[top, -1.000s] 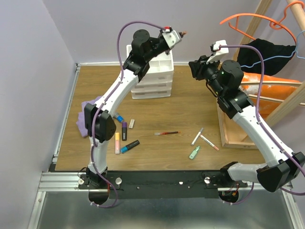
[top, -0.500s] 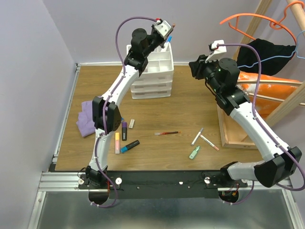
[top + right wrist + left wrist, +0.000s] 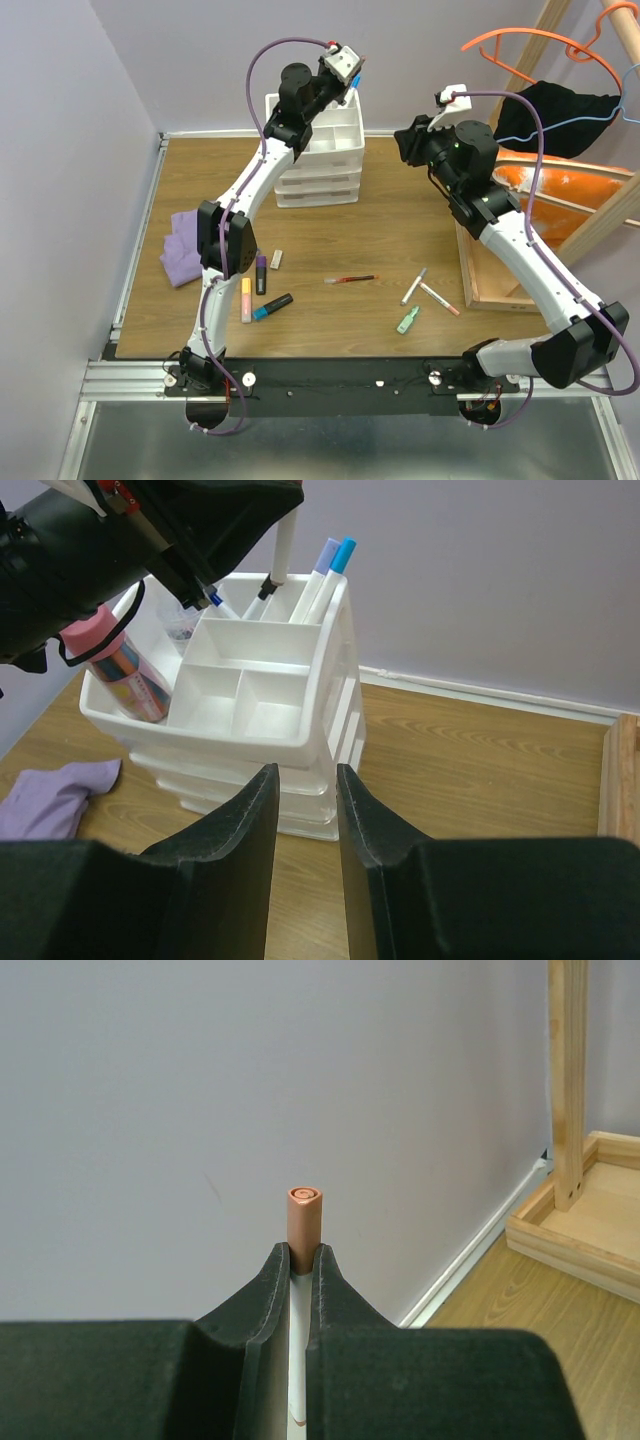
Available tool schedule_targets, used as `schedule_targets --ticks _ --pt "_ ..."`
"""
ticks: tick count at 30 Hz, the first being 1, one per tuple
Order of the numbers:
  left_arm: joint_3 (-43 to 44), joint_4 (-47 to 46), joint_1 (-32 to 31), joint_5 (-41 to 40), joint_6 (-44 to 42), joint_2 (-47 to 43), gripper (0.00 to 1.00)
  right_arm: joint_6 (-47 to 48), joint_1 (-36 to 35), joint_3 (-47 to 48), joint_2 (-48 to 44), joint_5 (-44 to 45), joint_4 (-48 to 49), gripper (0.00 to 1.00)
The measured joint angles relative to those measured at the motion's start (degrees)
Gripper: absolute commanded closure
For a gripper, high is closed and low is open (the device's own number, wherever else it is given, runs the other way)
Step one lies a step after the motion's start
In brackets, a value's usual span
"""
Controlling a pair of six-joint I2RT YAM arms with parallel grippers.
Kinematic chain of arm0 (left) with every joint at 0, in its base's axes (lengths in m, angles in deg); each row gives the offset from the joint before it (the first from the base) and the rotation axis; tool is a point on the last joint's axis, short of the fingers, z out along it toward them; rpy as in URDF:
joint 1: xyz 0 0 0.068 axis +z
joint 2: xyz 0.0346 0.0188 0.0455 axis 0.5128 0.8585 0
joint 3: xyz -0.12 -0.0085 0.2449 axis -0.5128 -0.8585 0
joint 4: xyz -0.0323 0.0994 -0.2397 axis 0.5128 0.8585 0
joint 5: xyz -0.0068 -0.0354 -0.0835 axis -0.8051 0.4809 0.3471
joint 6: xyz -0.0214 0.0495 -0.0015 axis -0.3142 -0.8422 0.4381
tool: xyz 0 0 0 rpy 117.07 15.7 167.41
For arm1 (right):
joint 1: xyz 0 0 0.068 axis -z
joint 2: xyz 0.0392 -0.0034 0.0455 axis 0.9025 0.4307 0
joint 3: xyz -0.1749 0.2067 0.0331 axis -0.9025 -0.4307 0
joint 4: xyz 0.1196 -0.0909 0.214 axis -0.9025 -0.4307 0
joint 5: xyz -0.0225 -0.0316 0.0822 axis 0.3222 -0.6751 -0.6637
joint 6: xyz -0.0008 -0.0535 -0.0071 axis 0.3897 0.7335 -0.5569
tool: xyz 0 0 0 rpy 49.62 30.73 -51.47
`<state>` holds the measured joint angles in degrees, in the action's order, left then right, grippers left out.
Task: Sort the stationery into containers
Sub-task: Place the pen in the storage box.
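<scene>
My left gripper (image 3: 345, 72) is shut on a white pen with an orange-brown cap (image 3: 304, 1216). It holds the pen upright over the back compartment of the white organiser (image 3: 318, 152); in the right wrist view the pen (image 3: 284, 542) hangs tip down just above that compartment. A purple-capped pen (image 3: 326, 556) and a blue-capped pen (image 3: 343, 552) stand there. My right gripper (image 3: 410, 140) hovers open and empty to the right of the organiser (image 3: 300, 712). Loose stationery lies on the table: a purple marker (image 3: 261, 273), a peach highlighter (image 3: 246, 298), a red pen (image 3: 350, 279), white pens (image 3: 414, 285) and a green piece (image 3: 408, 320).
A purple cloth (image 3: 185, 245) lies at the left. A wooden tray-frame (image 3: 488, 272) stands at the right, with orange hangers (image 3: 520, 45) and a black cloth (image 3: 560, 112) behind it. A pink-topped item (image 3: 122, 665) fills the organiser's left compartment.
The left gripper has swung left and turned over the organiser's back compartment, carrying the pen. The right gripper has edged slightly left.
</scene>
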<state>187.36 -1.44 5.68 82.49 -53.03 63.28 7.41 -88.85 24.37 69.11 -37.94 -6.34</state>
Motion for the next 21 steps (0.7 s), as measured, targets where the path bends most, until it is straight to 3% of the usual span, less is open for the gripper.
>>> schedule_targets --ticks 2,3,7,15,21 --pt "0.00 0.61 0.00 -0.48 0.02 0.07 0.90 -0.09 0.00 0.00 0.04 -0.09 0.00 0.63" --pt "0.00 0.94 0.00 -0.66 0.02 0.09 0.80 -0.20 0.00 0.00 0.09 -0.17 0.00 0.63" --pt "0.00 2.69 0.04 -2.60 0.44 0.22 0.65 -0.31 0.09 -0.09 0.09 -0.24 0.02 0.63" --pt "-0.02 3.04 0.02 -5.16 0.66 0.28 0.58 -0.35 0.13 -1.05 0.09 -0.42 0.11 0.63" --pt "-0.31 3.06 0.00 -6.47 0.39 0.13 0.42 -0.48 0.33 -1.05 -0.02 -0.63 0.24 0.63"
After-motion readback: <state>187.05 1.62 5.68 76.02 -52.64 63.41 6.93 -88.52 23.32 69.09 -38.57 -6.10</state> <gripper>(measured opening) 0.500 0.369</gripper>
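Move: The left hand holds the pen upright over the storage box's rear compartment, whose middle lies directly below, roughly 8 cm down. The blue-capped marker stands there about 3 cm right and 2 cm ahead; the pink-lidded bottle is some 13 cm left and 5 cm back, 6 cm lower than this hand. From the right hand, that compartment is around 18 cm ahead, 10 cm left and 5 cm down. The left hand sinks about 1.5 cm towards the rear compartment, easing forward-left, and opens, letting go of the pen. ##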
